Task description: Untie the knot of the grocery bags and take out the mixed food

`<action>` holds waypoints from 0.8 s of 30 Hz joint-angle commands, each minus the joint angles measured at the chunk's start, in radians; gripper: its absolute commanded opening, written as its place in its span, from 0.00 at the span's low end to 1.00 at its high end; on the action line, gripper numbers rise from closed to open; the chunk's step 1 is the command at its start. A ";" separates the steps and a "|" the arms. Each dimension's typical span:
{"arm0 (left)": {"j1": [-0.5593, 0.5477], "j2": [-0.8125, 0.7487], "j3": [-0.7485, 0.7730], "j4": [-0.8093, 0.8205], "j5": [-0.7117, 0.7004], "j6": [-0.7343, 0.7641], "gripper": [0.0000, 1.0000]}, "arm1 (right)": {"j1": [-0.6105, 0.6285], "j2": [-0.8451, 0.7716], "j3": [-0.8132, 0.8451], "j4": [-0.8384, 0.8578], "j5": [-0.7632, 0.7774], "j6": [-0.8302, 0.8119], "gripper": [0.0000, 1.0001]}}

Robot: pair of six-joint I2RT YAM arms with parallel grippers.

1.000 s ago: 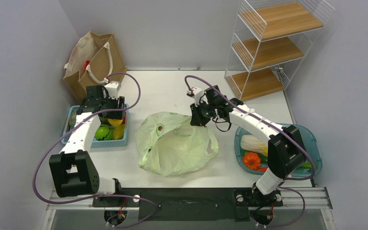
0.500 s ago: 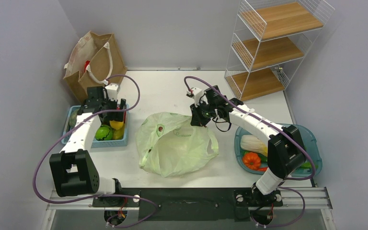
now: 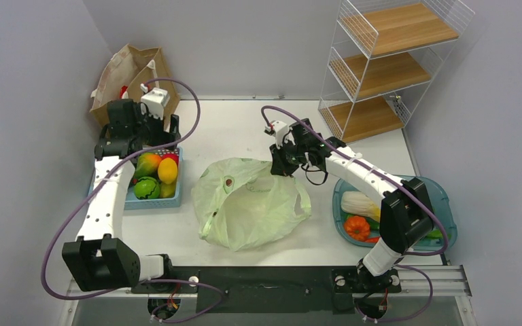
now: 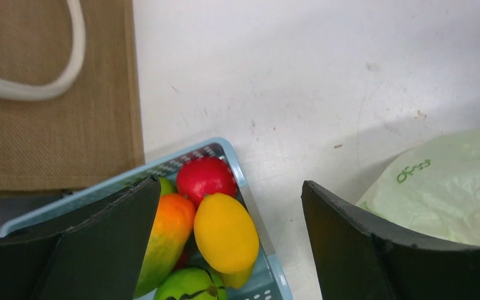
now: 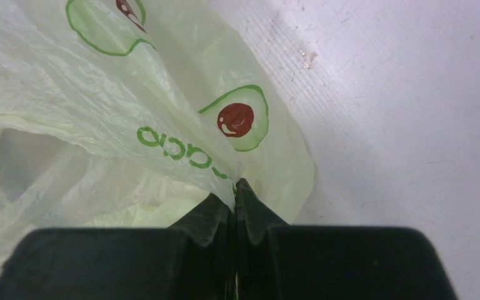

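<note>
The pale green plastic bag lies slack in the middle of the table, and its loop handles lie loose and apart. No knot shows. My right gripper is shut on a pinch of the bag's far edge. My left gripper hangs open and empty above the far end of a blue basket. That basket holds a yellow lemon, an orange-green mango, a red fruit and a round green fruit.
The brown paper bag with white rope handles stands at the far left, just beyond the basket. A second blue basket on the right holds a cabbage and a ribbed orange piece. A wire shelf rack stands at the far right.
My left gripper has opened wide, let go of the yellow lemon into the basket, and risen toward the paper bag. The right gripper has kept its pinch on the bag and stayed put.
</note>
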 commanded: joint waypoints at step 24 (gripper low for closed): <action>0.078 0.597 0.775 0.011 -0.224 0.119 0.85 | -0.172 0.435 0.671 0.413 0.717 0.334 0.00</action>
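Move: The right hand grips the green plastic bag by its edge, its bulk about 11 cm left and 7 cm back; the far table edge lies some 32 cm straight ahead, the wire shelf's bottom board 20 cm ahead and 28 cm right. From the open left hand, the brown paper bag is about 14 cm ahead and 10 cm left. The mango is 4 cm back and 1 cm right, roughly 15 cm below. Right hand carries the pinched plastic bag 28 cm forward and up, turning clockwise; empty left rises forward-left towards paper bag. ##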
